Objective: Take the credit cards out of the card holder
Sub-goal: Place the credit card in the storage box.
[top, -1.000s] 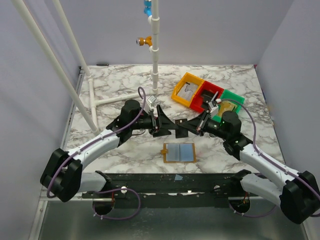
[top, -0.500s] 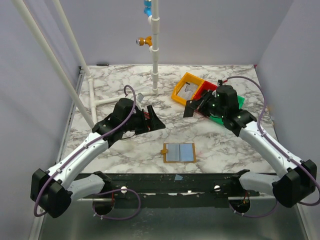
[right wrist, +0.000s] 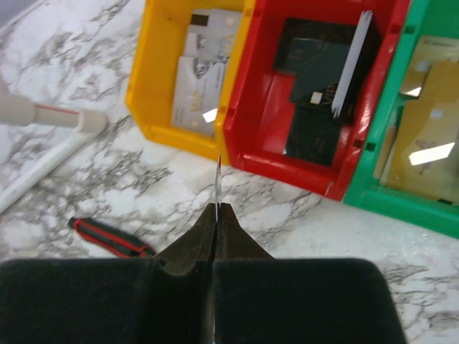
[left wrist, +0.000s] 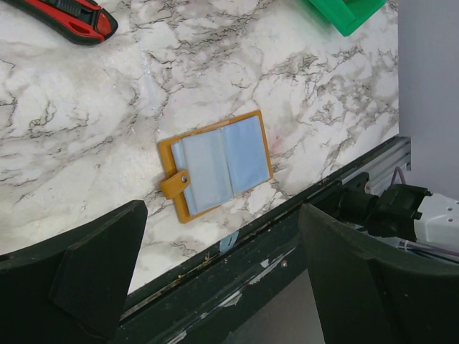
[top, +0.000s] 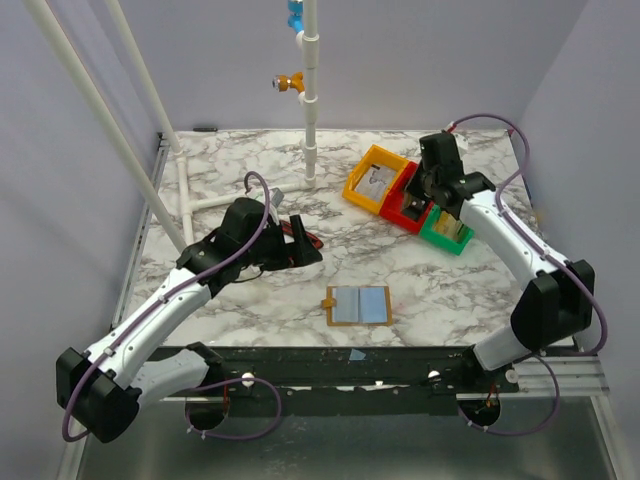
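The orange card holder (top: 358, 305) lies open on the marble table, its blue sleeves facing up. It also shows in the left wrist view (left wrist: 215, 163). My left gripper (top: 306, 248) is open and empty, hovering left of and behind the holder (left wrist: 222, 279). My right gripper (top: 424, 192) is shut on a thin card (right wrist: 217, 183), seen edge-on between the fingers (right wrist: 216, 211). It hangs over the red bin (right wrist: 265, 154).
Yellow (top: 375, 180), red (top: 408, 200) and green (top: 450, 225) bins stand at the back right, each with cards inside. A red and black utility knife (left wrist: 68, 18) lies near my left gripper. A white pipe frame (top: 215, 200) stands at the back left.
My right arm has swung from the table's middle back and right to the bins, with the card in its grip. My left arm has pulled away to the left and opened.
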Controlling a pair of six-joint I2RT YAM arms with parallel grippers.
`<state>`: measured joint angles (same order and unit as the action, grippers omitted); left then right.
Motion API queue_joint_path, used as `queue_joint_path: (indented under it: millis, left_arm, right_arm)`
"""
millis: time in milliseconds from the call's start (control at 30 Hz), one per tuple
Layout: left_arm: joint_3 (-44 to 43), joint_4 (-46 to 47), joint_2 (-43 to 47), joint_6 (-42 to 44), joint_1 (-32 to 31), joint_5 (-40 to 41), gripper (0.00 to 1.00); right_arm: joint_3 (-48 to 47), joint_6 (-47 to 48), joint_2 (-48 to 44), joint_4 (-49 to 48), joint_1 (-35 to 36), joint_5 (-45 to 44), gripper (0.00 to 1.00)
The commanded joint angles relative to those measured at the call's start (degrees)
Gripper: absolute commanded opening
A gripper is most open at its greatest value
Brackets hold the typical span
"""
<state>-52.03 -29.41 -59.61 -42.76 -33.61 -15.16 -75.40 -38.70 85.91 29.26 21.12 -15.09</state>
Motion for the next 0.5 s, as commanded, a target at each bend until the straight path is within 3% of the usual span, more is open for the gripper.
queue_joint_path:
  millis: [0, 467]
  left_arm:
    - [-1.1, -1.5, 2.0, 1.4, 0.0, 2.7, 0.90]
    - [-1.0, -2.6, 1.8, 0.5, 0.1, 4.1, 0.90]
  right_arm:
    - [-5.1, 5.0, 6.0, 2.9, -1.2, -7.0, 0.01]
    - [-18.3, 8.2, 24.1, 3.3, -3.4, -12.0, 0.01]
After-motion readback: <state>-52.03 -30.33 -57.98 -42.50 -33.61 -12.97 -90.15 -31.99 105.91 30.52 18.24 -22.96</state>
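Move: The red box, where the black card in the right gripper is to go, has its middle about 9 cm ahead of the right hand, 5 cm to its right and 14 cm below. The yellow box adjoins it, roughly 14 cm ahead and 6 cm left of the hand; the green box is some 4 cm ahead and 16 cm right. From the left hand, the red box lies about 25 cm ahead, 26 cm right and 14 cm lower. Keep the thin card pinched edge-on in the shut right gripper and carry it some 7 cm forward and about 5 cm down, easing a little to the right, towards the red box. Roll the wrist roughly 10 degrees, left side dipping, to bring the card over the box's near left part, still clear above it; don't open the fingers. ##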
